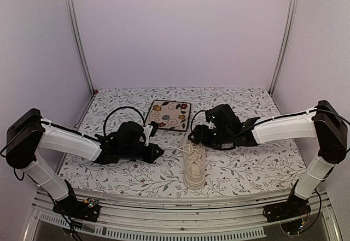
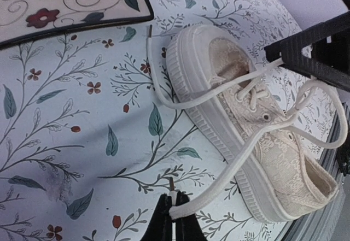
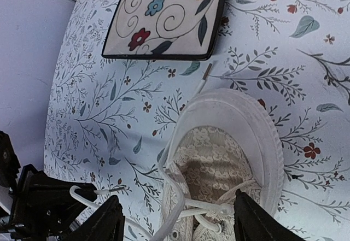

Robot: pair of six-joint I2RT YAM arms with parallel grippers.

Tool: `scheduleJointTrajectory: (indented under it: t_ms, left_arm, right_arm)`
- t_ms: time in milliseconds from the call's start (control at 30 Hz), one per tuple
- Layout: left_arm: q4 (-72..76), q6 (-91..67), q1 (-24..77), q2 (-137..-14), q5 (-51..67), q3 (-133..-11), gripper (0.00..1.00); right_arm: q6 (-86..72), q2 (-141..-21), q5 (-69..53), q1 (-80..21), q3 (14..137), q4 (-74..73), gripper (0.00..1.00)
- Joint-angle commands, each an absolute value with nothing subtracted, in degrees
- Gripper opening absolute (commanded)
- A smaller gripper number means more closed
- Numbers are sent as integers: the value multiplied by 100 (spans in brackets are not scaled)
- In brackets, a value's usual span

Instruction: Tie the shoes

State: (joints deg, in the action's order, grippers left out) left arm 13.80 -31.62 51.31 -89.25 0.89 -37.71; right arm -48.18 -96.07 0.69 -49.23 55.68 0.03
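The cream shoe [image 1: 194, 166] lies on the flowered tabletop between the arms, its heel toward the near edge. My left gripper [image 2: 174, 200] is shut on the end of one lace [image 2: 240, 159], which runs loosely from the shoe [image 2: 262, 142] across its upper. The other lace end [image 2: 149, 39] trails loose on the cloth near the plate. My right gripper [image 3: 176, 197] hangs open over the toe end of the shoe [image 3: 229, 137], one finger on each side, with lace strands between them. In the top view the left gripper [image 1: 159, 152] is left of the shoe and the right gripper [image 1: 193, 135] is at its toe.
A square floral plate [image 1: 169, 115] with a dark rim lies just behind the shoe, close to both grippers. Enclosure walls and posts bound the back and sides. The table's near edge runs just past the shoe's heel.
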Motion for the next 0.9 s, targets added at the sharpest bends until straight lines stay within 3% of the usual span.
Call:
scheduleJointTrajectory:
  t_ms: [0,167,400,467,867]
  left_arm:
    - [1367,-3154,5112,-8862,121,-3791,0]
    - [1402,-3149,5115,-8892,140,-3823,0]
    - [1397,-3168,5115,-8868,116,-3798,0]
    - [1393,-3189,5108,-8889,82,-3805,0]
    - [1391,-3448,4866,-9022,193,-3837,0]
  right_arm:
    - [-5207,-9778,-281,-5018,5693,-198,68]
    - [-5262,-9983,-393,-5025,5740,-67,56]
    - [-5239,-9925,-269,-5017,5729,186,12]
    - [-5177,-9733,-133,-5011,5637,267,4]
    - [-4564,-8141,615,-5013,4537,834,2]
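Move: Just below the open right fingers, about 3 cm down, 1 cm back and 1 cm left, lies the free lace near the shoe's far end. The shoe's middle is about 7 cm back, 1 cm left and 6 cm down; the flowered tile is some 14 cm ahead and 10 cm left. From the left hand, still holding its lace, the free lace lies roughly 12 cm right and 3 cm ahead, about level. Dipping about 2.5 cm and slightly back onto the free lace, the right hand shuts its fingers and pinches it between the tips. It then rises some 7 cm from that low point, drawing 2 to 3 cm to the right. The left hand stays almost still, shut on the other lace. ##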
